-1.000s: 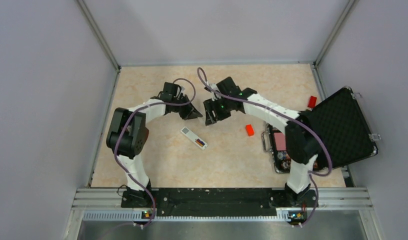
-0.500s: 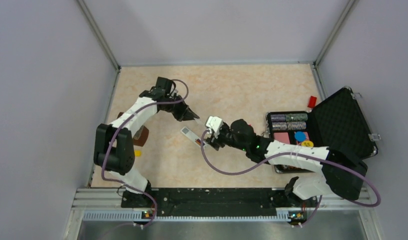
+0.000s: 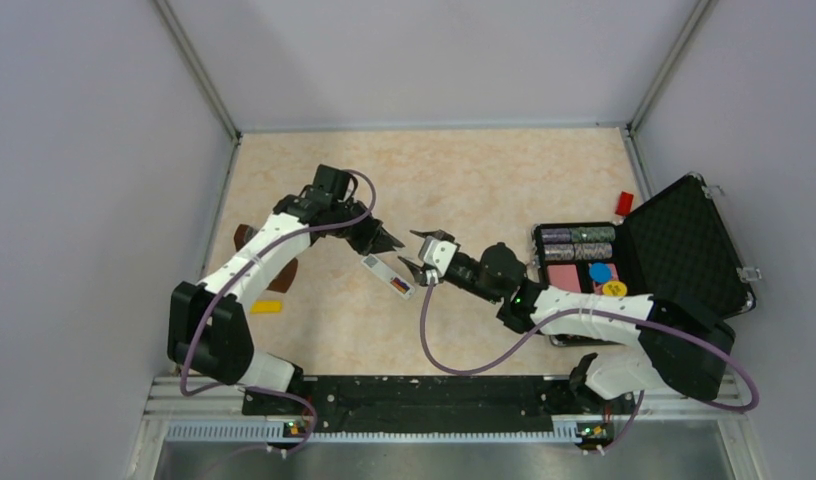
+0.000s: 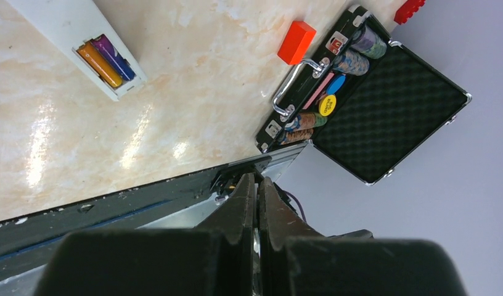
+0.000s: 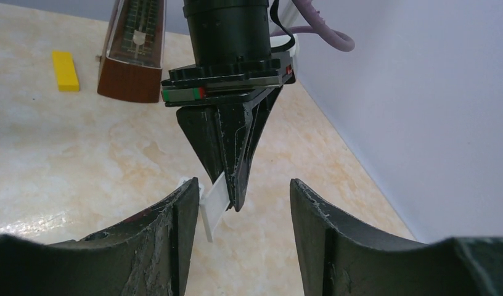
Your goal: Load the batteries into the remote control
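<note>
The white remote control (image 3: pixel 387 274) lies back-up mid-table, its compartment uncovered. Both batteries sit side by side inside, one orange-brown (image 4: pixel 98 64) and one purple (image 4: pixel 113 57). My left gripper (image 3: pixel 392 241) hovers just beyond the remote's far end, shut on a small white plate (image 5: pixel 215 200) that sticks out below its tips. My right gripper (image 3: pixel 416 254) is just right of the remote, pointing at the left gripper (image 5: pixel 237 203). It is open, and the plate's lower edge hangs close to its left finger (image 5: pixel 184 209).
An open black case (image 3: pixel 684 260) of chips sits at the right edge, with a red block (image 4: pixel 296 42) before it. A red brick (image 3: pixel 624 203) lies behind the case. A brown metronome (image 5: pixel 130 68) and yellow bar (image 3: pixel 266 307) lie left.
My right arm has risen and turned, so its open gripper now faces the left gripper beside the remote. The left gripper stayed shut near the remote's far end.
</note>
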Robot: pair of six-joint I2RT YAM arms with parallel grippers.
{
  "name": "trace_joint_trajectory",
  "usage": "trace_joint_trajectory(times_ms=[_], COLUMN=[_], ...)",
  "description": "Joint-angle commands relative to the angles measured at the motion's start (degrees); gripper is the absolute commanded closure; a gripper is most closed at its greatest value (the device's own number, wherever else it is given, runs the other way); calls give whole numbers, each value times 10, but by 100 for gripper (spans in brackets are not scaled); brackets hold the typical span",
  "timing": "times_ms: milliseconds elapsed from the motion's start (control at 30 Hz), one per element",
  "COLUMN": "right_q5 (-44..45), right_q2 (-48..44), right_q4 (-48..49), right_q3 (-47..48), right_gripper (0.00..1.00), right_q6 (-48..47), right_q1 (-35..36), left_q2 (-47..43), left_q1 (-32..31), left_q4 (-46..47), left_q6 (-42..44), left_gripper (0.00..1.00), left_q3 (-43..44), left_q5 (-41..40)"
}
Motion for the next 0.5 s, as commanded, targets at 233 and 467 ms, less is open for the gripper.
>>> trace_joint_trajectory(times_ms=[233, 467], right_q5=[-80, -76], right_q2=[-17, 12], right_q4=[0, -27], right_q3=[0, 28], right_gripper=[47, 73], right_q6=[-42, -47], right_q1=[3, 3], left_q2=[-42, -44], left_q1=[-15, -16], left_q4=[6, 7], left_q6=[-28, -26], left_gripper=[100, 100], left_q3=[-11, -6], left_q5=[-42, -35])
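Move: The white battery cover stands pinched in my left fingertips, its middle about 1 cm back and 1 cm right of that hand's point and level with it. From my open right hand the cover is some 3 cm to the left, 2 cm back and 2 cm lower. From my right hand, the remote with its two batteries lies about 4 cm ahead, 5 cm left and 20 cm down; the orange block is some 8 cm ahead, 19 cm right and 20 cm down. I ease my right hand back about 1.5 cm, slightly left and down, turning some 5 degrees counter-clockwise, so its fingers come around the near edge of the white cover. Only late in this do I close them, from just over half open to about a quarter. My left hand stays nearly in place and keeps its pinch on the cover. ##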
